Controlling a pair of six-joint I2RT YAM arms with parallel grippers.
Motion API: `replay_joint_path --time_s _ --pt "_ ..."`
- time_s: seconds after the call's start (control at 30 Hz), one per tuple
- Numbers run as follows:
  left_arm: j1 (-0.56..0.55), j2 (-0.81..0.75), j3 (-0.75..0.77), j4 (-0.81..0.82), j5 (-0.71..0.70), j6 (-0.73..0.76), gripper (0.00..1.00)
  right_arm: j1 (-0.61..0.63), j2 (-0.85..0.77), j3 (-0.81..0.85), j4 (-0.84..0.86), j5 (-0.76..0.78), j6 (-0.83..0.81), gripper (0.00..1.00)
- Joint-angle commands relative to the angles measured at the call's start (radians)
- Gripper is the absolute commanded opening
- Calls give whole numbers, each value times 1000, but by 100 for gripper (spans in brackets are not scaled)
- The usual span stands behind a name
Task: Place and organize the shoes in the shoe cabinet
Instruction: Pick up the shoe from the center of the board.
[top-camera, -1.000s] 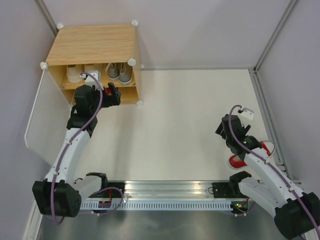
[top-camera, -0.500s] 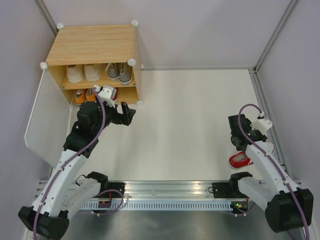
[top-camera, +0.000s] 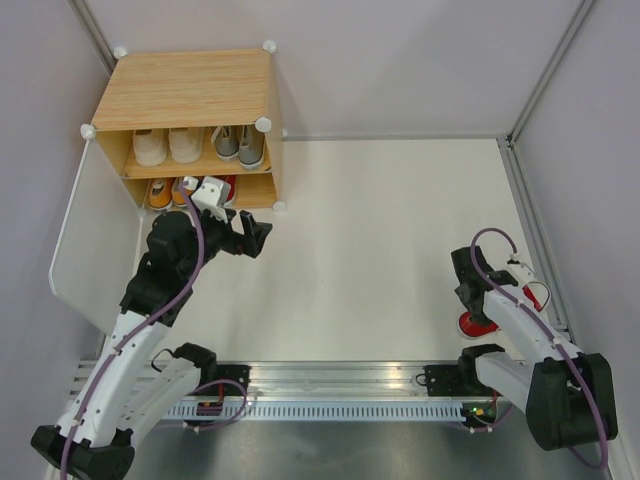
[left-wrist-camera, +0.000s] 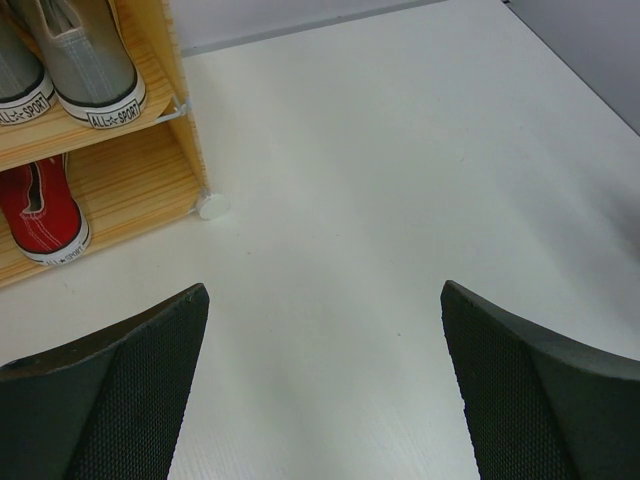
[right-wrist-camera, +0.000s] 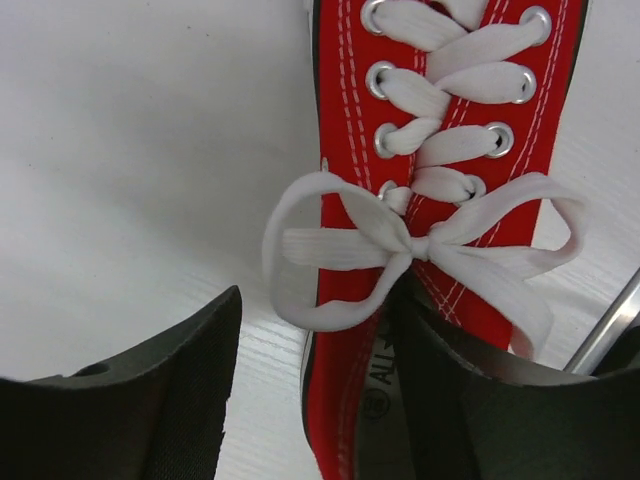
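Note:
The shoe cabinet (top-camera: 190, 90) stands at the far left with its white door (top-camera: 95, 240) swung open. Cream shoes (top-camera: 168, 146) and grey shoes (top-camera: 240, 146) fill the upper shelf. Orange shoes (top-camera: 160, 192) and one red shoe (top-camera: 228, 187) sit below. My left gripper (top-camera: 250, 235) hangs open and empty just in front of the cabinet; its view shows a grey shoe (left-wrist-camera: 95, 70) and the red shoe (left-wrist-camera: 45, 210). A second red shoe (top-camera: 475, 322) lies at the near right. My right gripper (right-wrist-camera: 315, 300) is open astride its side wall, one finger (right-wrist-camera: 470, 400) inside the shoe (right-wrist-camera: 450, 90).
A metal rail (top-camera: 330, 385) runs along the near edge between the arm bases. Grey walls and frame posts (top-camera: 545, 70) close in the table on three sides. A metal bar (right-wrist-camera: 610, 330) lies close beside the red shoe.
The left gripper has pulled back out of the cabinet's lower shelf, leaving a red shoe there. The right gripper has come down and nearer, onto the red shoe.

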Motion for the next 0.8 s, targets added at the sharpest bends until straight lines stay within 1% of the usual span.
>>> replay_joint_path --time_s 0.0,0.03,0.07,0.13,0.17,0.2,0.23,0.33,0.43,0.53,0.6,0.63,0.7,0.73,0.77 --pt "-6 -14 -10 19 19 31 100 -8 -7 -30 104 -90 21 64" --pt "-6 -17 -12 20 16 31 100 -8 -1 -33 112 -96 21 55" --pt "-6 -19 -12 19 11 33 100 -9 2 -36 126 -102 18 26" --pt "-6 -22 -13 19 3 35 100 -8 2 -33 143 -122 -16 19" --pt "-6 -23 -13 19 -1 35 100 -8 0 -29 152 -128 -32 13" --pt "-6 -23 -13 17 -4 35 100 -8 -16 -29 169 -150 -57 9" --pt "-6 -23 -13 17 -6 36 100 -8 -32 -29 183 -192 -98 1" --pt "-6 -27 -12 16 -13 38 100 -6 -107 -32 238 -289 -175 1" --pt "-7 -25 -12 16 -18 38 100 0 -197 -23 273 -334 -210 1" --pt "-7 -25 -12 14 -21 38 100 37 -222 14 295 -360 -236 1" --pt "-6 -27 -10 14 -23 39 100 77 -176 42 310 -369 -246 1" --pt "-6 -27 -9 13 -24 39 100 136 -153 66 330 -365 -243 1" --pt "-6 -30 -10 11 -30 39 100 213 -78 91 358 -336 -218 1" --pt "-6 -30 -10 11 -33 42 100 298 -48 123 376 -316 -209 1" --pt "-6 -31 -10 13 -38 42 100 342 20 143 403 -285 -179 1"
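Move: The red shoe lies under the right hand, whose open fingers are already down at the ankle opening; the shoe's middle is about 6 cm to the right, 1 cm ahead and 3 cm below. No other loose thing stands near. From the idle left hand the red shoe is roughly 67 cm to the right, 8 cm back and 28 cm below. The right fingers pinch the shoe's collar and carry it about 11 cm left and 6 forward, turning counter-clockwise. ##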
